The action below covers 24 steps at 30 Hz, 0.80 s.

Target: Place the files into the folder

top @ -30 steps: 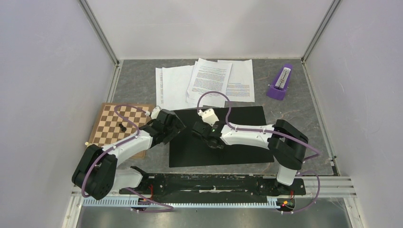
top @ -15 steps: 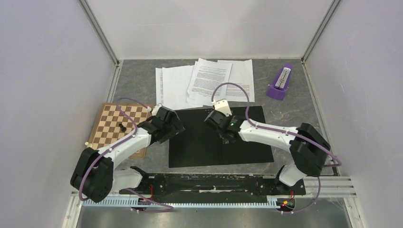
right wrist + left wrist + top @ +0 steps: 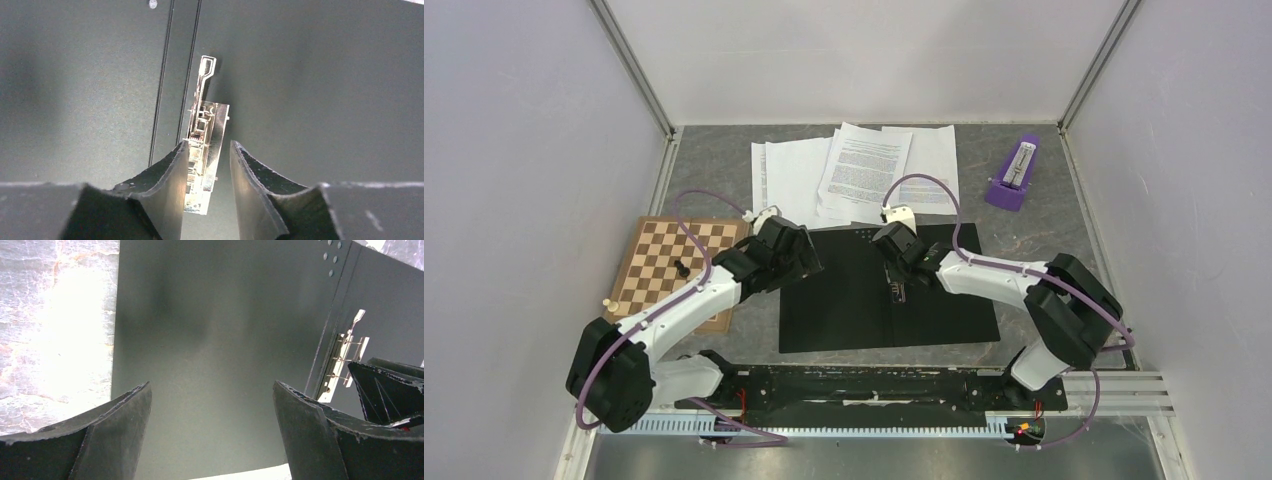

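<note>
The folder (image 3: 844, 310) lies open on the table, black inside up, its metal clip (image 3: 897, 290) along the spine. The files (image 3: 864, 165) lie fanned out just behind it, white sheets with dense print. My left gripper (image 3: 809, 263) hovers over the folder's left half (image 3: 215, 315), jaws wide open (image 3: 211, 385) and holding nothing. My right gripper (image 3: 900, 280) points down at the spine. In the right wrist view its jaws (image 3: 209, 143) stand a little apart over the near end of the clip (image 3: 205, 100), with a gap still showing beside the clip.
A checkered chessboard (image 3: 674, 270) with a black piece (image 3: 683, 268) lies at the left, partly under my left arm. A purple metronome (image 3: 1014, 175) stands at the back right. White walls close in the table on three sides.
My right gripper has shifted slightly back over the spine clip, and its jaws have parted. My left gripper has shifted slightly toward the back right, staying open.
</note>
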Tool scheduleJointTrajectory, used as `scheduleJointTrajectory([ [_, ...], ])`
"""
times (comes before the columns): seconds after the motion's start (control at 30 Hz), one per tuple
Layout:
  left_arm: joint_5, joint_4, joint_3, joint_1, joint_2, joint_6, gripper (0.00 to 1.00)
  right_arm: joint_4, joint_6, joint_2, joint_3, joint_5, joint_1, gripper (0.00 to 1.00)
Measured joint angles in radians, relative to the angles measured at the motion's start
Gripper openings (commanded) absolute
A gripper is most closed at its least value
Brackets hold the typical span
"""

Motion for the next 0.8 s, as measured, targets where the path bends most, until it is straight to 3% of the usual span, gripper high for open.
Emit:
scheduleJointTrajectory([
  [0.23, -0.010, -0.039, 0.018, -0.006, -0.001, 0.002, 0.96, 0.040, 0.003, 0.048, -0.020, -0.036, -0.009, 0.23],
  [0.43, -0.026, -0.049, 0.050, -0.010, -0.001, 0.002, 0.96, 0.057, 0.024, 0.048, -0.023, -0.048, -0.012, 0.04],
  [0.8, -0.027, -0.057, 0.064, -0.027, 0.035, 0.002, 0.96, 0.011, 0.076, -0.072, -0.118, -0.108, -0.010, 0.00],
])
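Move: The folder's metal clip lies almost under the right hand, about 1 cm ahead and 3 cm below, with no side offset. The folder's left half is centred some 12 cm to the left of the clip, level with it. The top printed file is roughly 31 cm ahead of the right hand and 6 cm left; the right-hand file is about 31 cm ahead and 7 cm right. From the left hand the clip is about 16 cm right, 3 cm ahead and 6 cm lower. The folder's metal clip is what the right hand takes: it sinks about 2 cm onto the clip's near half while the part-open fingers narrow and pinch the plate from both sides. Keeping that hold at the same height, the hand then draws back some 3 cm towards the base and slightly right, the fingers tilting a few degrees steeper. ##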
